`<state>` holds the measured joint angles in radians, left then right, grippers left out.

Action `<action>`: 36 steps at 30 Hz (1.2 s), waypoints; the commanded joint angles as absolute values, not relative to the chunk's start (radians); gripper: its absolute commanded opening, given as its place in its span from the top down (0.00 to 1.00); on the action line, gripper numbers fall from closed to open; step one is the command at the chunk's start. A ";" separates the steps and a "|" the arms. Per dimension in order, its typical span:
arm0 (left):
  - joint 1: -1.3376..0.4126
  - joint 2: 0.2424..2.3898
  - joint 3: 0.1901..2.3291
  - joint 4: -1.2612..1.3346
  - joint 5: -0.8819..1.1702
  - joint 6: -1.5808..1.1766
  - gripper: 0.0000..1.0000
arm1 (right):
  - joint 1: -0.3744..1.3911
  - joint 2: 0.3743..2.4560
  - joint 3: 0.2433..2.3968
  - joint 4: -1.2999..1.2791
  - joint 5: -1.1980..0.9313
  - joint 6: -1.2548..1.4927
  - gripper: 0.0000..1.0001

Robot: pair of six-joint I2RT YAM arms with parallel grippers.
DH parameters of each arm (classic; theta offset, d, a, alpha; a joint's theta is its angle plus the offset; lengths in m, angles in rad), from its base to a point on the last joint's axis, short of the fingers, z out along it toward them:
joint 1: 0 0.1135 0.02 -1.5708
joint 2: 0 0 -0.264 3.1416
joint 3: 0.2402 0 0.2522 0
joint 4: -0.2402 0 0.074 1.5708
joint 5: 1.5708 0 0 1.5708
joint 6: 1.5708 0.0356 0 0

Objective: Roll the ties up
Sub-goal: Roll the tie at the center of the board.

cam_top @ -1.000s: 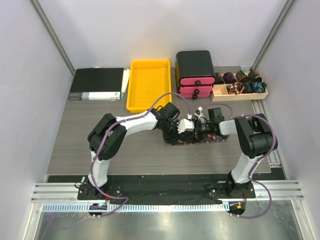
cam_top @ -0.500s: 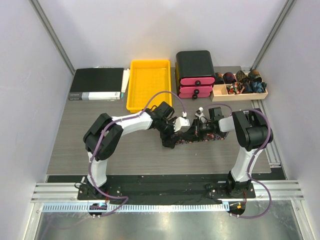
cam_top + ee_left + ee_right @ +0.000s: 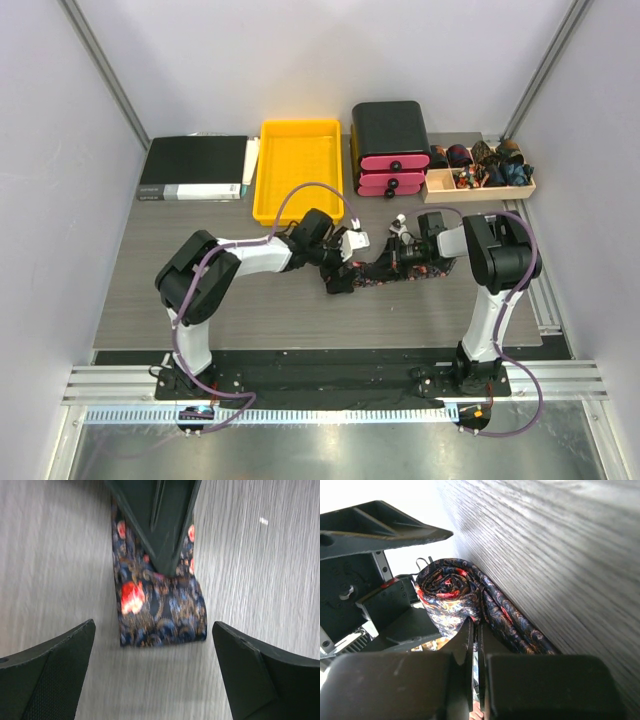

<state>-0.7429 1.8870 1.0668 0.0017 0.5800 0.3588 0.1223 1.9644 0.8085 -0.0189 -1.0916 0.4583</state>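
One dark tie (image 3: 378, 272) with red and orange speckles lies on the grey table between the two grippers. My right gripper (image 3: 405, 256) is shut on it. In the right wrist view the fingers (image 3: 476, 625) clamp the fabric just below a rolled-up part (image 3: 447, 590). My left gripper (image 3: 340, 268) is open and empty at the tie's left end. In the left wrist view its fingers (image 3: 154, 626) straddle the flat end of the tie (image 3: 160, 615) without touching it, and the right gripper's shut fingers (image 3: 162, 530) press the tie further up.
A yellow tray (image 3: 297, 172) stands at the back, with a black box with pink drawers (image 3: 390, 150) to its right. A wooden tray (image 3: 480, 185) at the back right holds several rolled ties. A black binder (image 3: 195, 168) lies at the back left.
My left gripper has drawn back to the left, away from the right gripper, and now stands open over the tie's end. The right gripper has stayed shut on the tie.
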 commanded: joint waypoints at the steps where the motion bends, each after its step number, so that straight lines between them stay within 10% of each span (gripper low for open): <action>1: -0.767 1.910 1.071 0.169 0.627 0.386 0.07 | 0.114 2.031 0.807 -0.107 -0.884 0.413 0.99; 8: -0.796 1.925 1.156 -0.102 0.559 0.500 0.60 | 0.114 1.935 0.786 -0.091 -0.926 0.425 0.94; 11: -0.798 1.918 1.192 -0.283 0.532 0.549 0.67 | 0.112 1.879 0.758 -0.078 -0.968 0.443 0.81; 17: -0.798 1.937 1.274 -0.607 0.499 0.688 0.72 | 0.107 1.737 0.747 -0.121 -0.994 0.434 0.60; 36: -0.801 2.060 1.416 -0.692 0.465 0.540 0.64 | 0.253 1.819 0.684 0.325 -0.977 0.739 0.53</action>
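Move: The tie's roll stands about 3 cm right of the open left hand and 1 cm below; from the shut right hand it is about 3 cm left, about level in height. Its flat strip runs on to the right, its middle some 14 cm right of the left hand and 2 cm lower. The yellow tray's middle lies roughly 22 cm ahead and 10 cm left of the left hand. Left hand moves 2 cm right, pinches and turns the roll back-left; right opens, lifting 3 cm, then going leftward. ##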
